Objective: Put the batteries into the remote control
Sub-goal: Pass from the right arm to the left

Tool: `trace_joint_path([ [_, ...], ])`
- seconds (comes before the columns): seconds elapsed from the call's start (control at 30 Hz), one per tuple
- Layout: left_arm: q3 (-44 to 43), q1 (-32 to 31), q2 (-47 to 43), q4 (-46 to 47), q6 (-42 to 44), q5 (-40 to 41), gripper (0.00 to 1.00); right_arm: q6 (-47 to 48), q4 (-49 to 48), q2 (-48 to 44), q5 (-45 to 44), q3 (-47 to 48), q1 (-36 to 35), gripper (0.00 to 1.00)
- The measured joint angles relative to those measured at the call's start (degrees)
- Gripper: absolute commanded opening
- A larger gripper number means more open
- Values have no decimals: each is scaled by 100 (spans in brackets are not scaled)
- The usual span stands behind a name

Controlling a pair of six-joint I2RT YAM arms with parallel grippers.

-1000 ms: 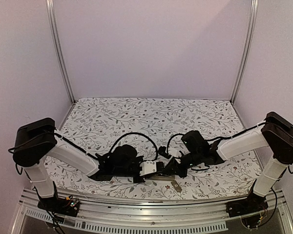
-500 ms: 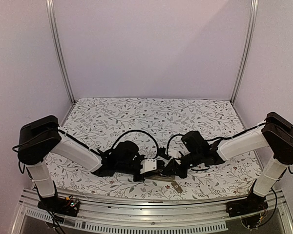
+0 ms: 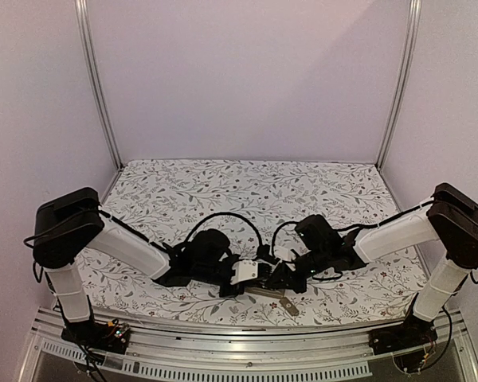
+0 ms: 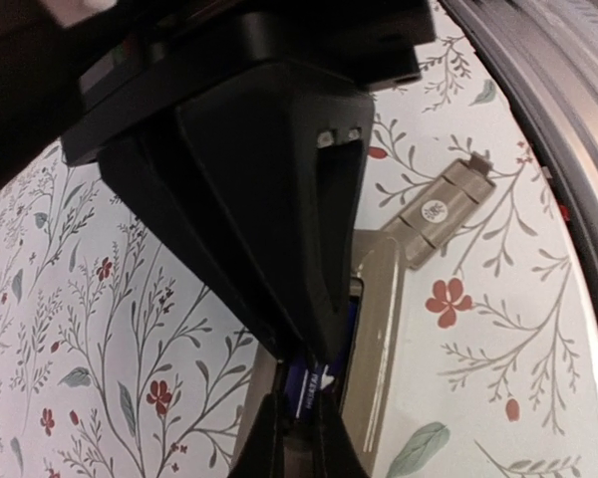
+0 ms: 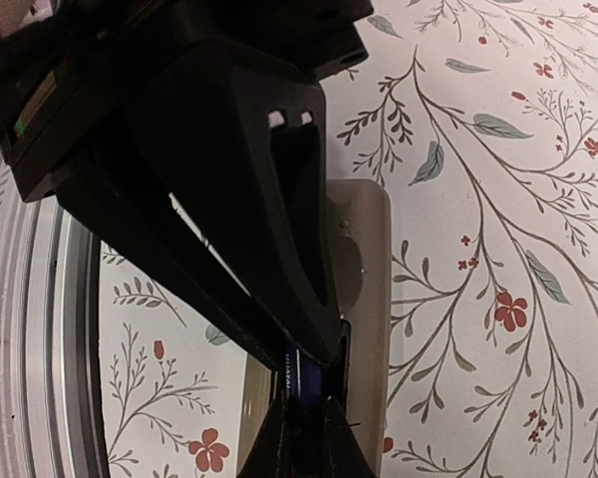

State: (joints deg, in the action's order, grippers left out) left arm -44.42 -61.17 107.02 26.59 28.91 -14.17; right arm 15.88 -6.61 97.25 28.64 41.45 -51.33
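Observation:
The remote control [image 4: 374, 339] lies back up near the table's front edge, its tan battery recess showing; in the right wrist view it is the tan body [image 5: 364, 269]. A dark blue battery [image 4: 314, 386] with white lettering lies in the recess, seen again as a battery [image 5: 307, 376] from the right. My left gripper [image 4: 299, 438] is shut, its tips at one end of that battery. My right gripper [image 5: 304, 430] is shut too, tips at the other end. From above, the left gripper [image 3: 260, 278] and right gripper [image 3: 273, 280] meet over the remote control [image 3: 264, 292].
The small flat tan cover piece [image 4: 444, 204] lies loose beside the remote, toward the front rail [image 3: 223, 330]; from above the cover piece [image 3: 287, 303] is just right of the grippers. The floral table cloth [image 3: 247, 191] stretches behind both arms.
My left arm has shifted only slightly, its fingers still beside the right gripper over the remote, and its jaws have closed. The right arm has stayed put.

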Motion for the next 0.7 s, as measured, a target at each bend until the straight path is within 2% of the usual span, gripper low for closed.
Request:
trace_joint_path([
  [0.1, -50, 9, 0, -105, -7, -26, 0, 11, 15, 0, 15, 0, 0, 2],
  [0.5, -273, 11, 37, -433, 133, -31, 0, -188, 55, -79, 131, 2, -31, 41],
  [0.6, -358, 11, 68, -538, 179, 4, 0, -240, 79, -275, 208, 2, -37, 55],
  [0.7, -396, 11, 90, -568, 197, 61, 0, -387, 57, -472, 227, -9, -42, 60],
])
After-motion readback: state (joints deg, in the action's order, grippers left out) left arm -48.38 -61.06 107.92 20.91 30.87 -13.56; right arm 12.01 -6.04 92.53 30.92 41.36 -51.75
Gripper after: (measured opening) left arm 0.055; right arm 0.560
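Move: Both hands already pinch the same battery just over the open bay of the remote control. The battery's middle is about 1 cm to the left hand's right and right at the right hand's fingertips. From the left hand, the remote control's middle lies roughly 2 cm below and 1 cm to the left, the second battery in its bay about 1 cm back, 1 cm right and 2 cm down, and the battery cover some 4 cm back, 5 cm right and 3 cm down. The left hand keeps its closed pinch on the battery just above the bay, its squeeze tightening while it stays almost in place. After a short hold the right fingers open to a bit over half and let go of the battery, then the right hand lifts about 3 cm straight up, away from the battery and the remote control. ##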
